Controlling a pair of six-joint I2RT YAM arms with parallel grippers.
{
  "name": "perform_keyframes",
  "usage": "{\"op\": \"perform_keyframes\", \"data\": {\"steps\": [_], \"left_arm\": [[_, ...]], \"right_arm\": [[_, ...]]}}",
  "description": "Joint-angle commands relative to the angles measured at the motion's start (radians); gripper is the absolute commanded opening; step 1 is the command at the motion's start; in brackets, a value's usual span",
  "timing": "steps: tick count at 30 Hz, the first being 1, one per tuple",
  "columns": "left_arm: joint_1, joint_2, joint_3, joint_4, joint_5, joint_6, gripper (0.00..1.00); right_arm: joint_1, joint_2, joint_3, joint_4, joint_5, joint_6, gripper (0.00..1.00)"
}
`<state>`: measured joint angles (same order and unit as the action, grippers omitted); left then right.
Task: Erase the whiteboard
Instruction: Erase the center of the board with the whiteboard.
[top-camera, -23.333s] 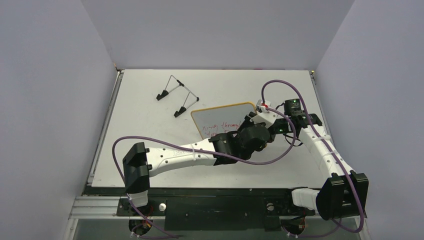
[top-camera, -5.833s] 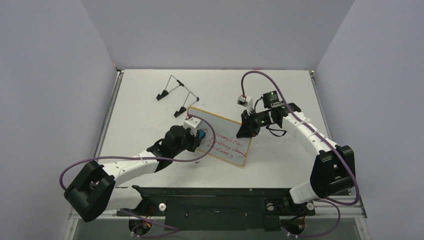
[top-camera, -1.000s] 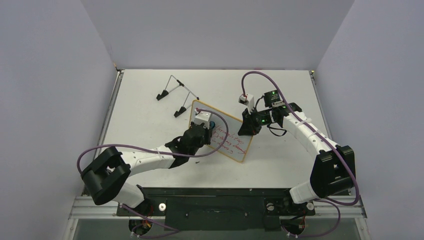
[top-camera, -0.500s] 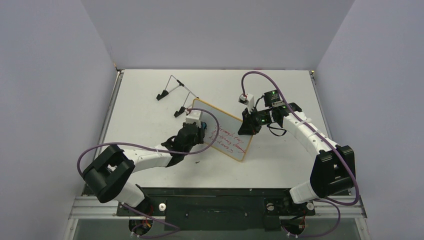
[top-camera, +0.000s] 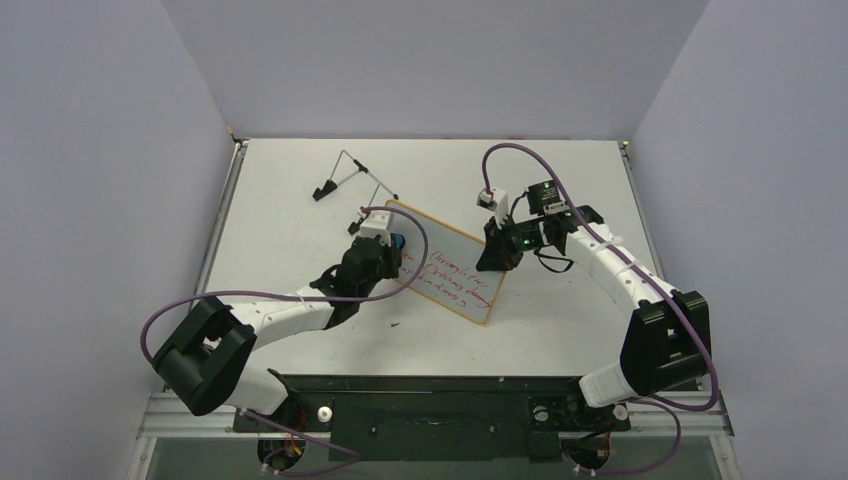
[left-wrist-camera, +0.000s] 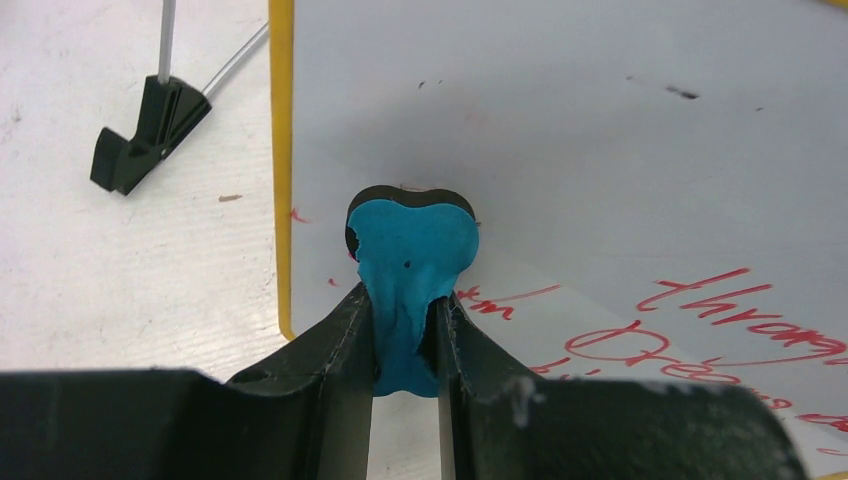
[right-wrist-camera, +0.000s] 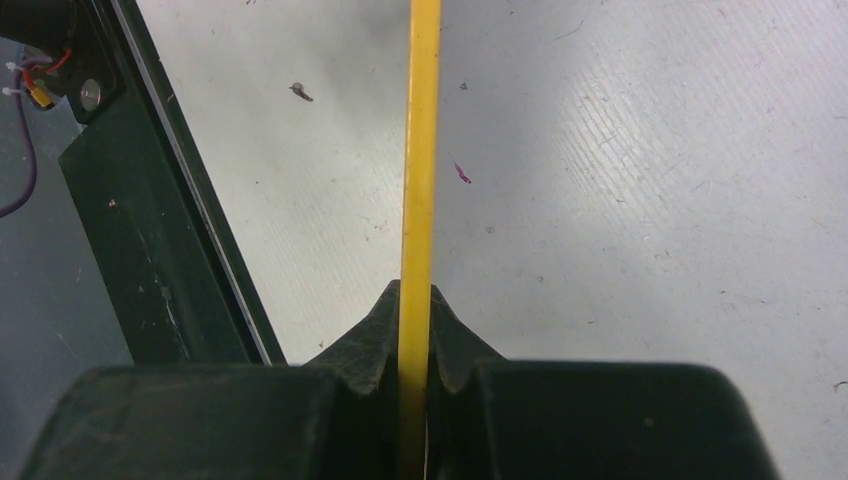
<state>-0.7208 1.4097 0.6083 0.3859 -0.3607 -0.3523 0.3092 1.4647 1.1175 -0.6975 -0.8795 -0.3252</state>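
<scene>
The whiteboard (top-camera: 455, 262) is held up above mid-table, white with a yellow rim, its far part wiped blank and red handwriting (left-wrist-camera: 720, 320) on the near part. My left gripper (top-camera: 392, 250) is shut on a blue eraser (left-wrist-camera: 412, 262), which presses on the board's left part close to the rim (left-wrist-camera: 281, 160). A few red marks lie beside the eraser. My right gripper (top-camera: 496, 252) is shut on the whiteboard's right edge; in the right wrist view the yellow rim (right-wrist-camera: 420, 150) runs edge-on between the fingers (right-wrist-camera: 365, 335).
A thin wire stand (top-camera: 352, 185) with black feet sits at the back left of the table; one foot (left-wrist-camera: 140, 135) lies just left of the board. The black front rail (right-wrist-camera: 150, 230) borders the table's near edge.
Over the last second my left gripper has carried the eraser a little way leftward across the board, to near the left rim. The right gripper and the board have not moved.
</scene>
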Motion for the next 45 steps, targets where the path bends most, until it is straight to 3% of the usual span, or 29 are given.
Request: {"op": "perform_keyframes", "data": {"steps": [1,10,14,21,25,32,45], "left_arm": [[0.002,-0.02,0.079,0.049,0.069,0.025,0.0],[0.001,0.034,0.131,0.016,0.185,0.033,0.0],[0.014,0.013,0.117,0.024,0.156,0.022,0.0],[0.163,-0.059,0.154,0.017,0.198,0.028,0.0],[0.186,-0.045,0.211,0.004,0.254,0.04,0.0],[0.162,-0.004,0.246,0.001,0.293,0.026,0.0],[0.06,0.035,0.171,0.064,0.224,-0.038,0.0]], "right_arm": [[0.013,-0.007,0.014,-0.021,-0.034,-0.011,0.0],[0.013,-0.006,0.013,-0.021,-0.034,-0.011,0.0],[0.013,-0.006,0.012,-0.021,-0.034,-0.011,0.0],[0.015,-0.005,0.011,-0.021,-0.036,-0.011,0.0],[0.013,-0.005,0.013,-0.02,-0.035,-0.011,0.0],[0.013,-0.004,0.014,-0.02,-0.035,-0.011,0.0],[0.013,-0.005,0.014,-0.021,-0.037,-0.011,0.0]]}}
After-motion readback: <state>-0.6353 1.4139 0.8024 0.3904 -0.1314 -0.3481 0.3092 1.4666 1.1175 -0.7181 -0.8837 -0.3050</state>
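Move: The left hand already grips the blue eraser at the whiteboard's left part; the board's upper left corner is about 5 cm ahead, 2 cm left and 8 cm above. The red writing's middle is roughly 15 cm to its right, 2 cm back and 5 cm lower; the stand's near foot is some 14 cm ahead, 11 cm left, 12 cm below. From the right hand, which still pinches the board's edge, that corner is about 14 cm ahead, 28 cm left and 3 cm higher. Left hand moves its eraser right, about 9 cm up-forward to the board's top edge, then 5 cm right. ##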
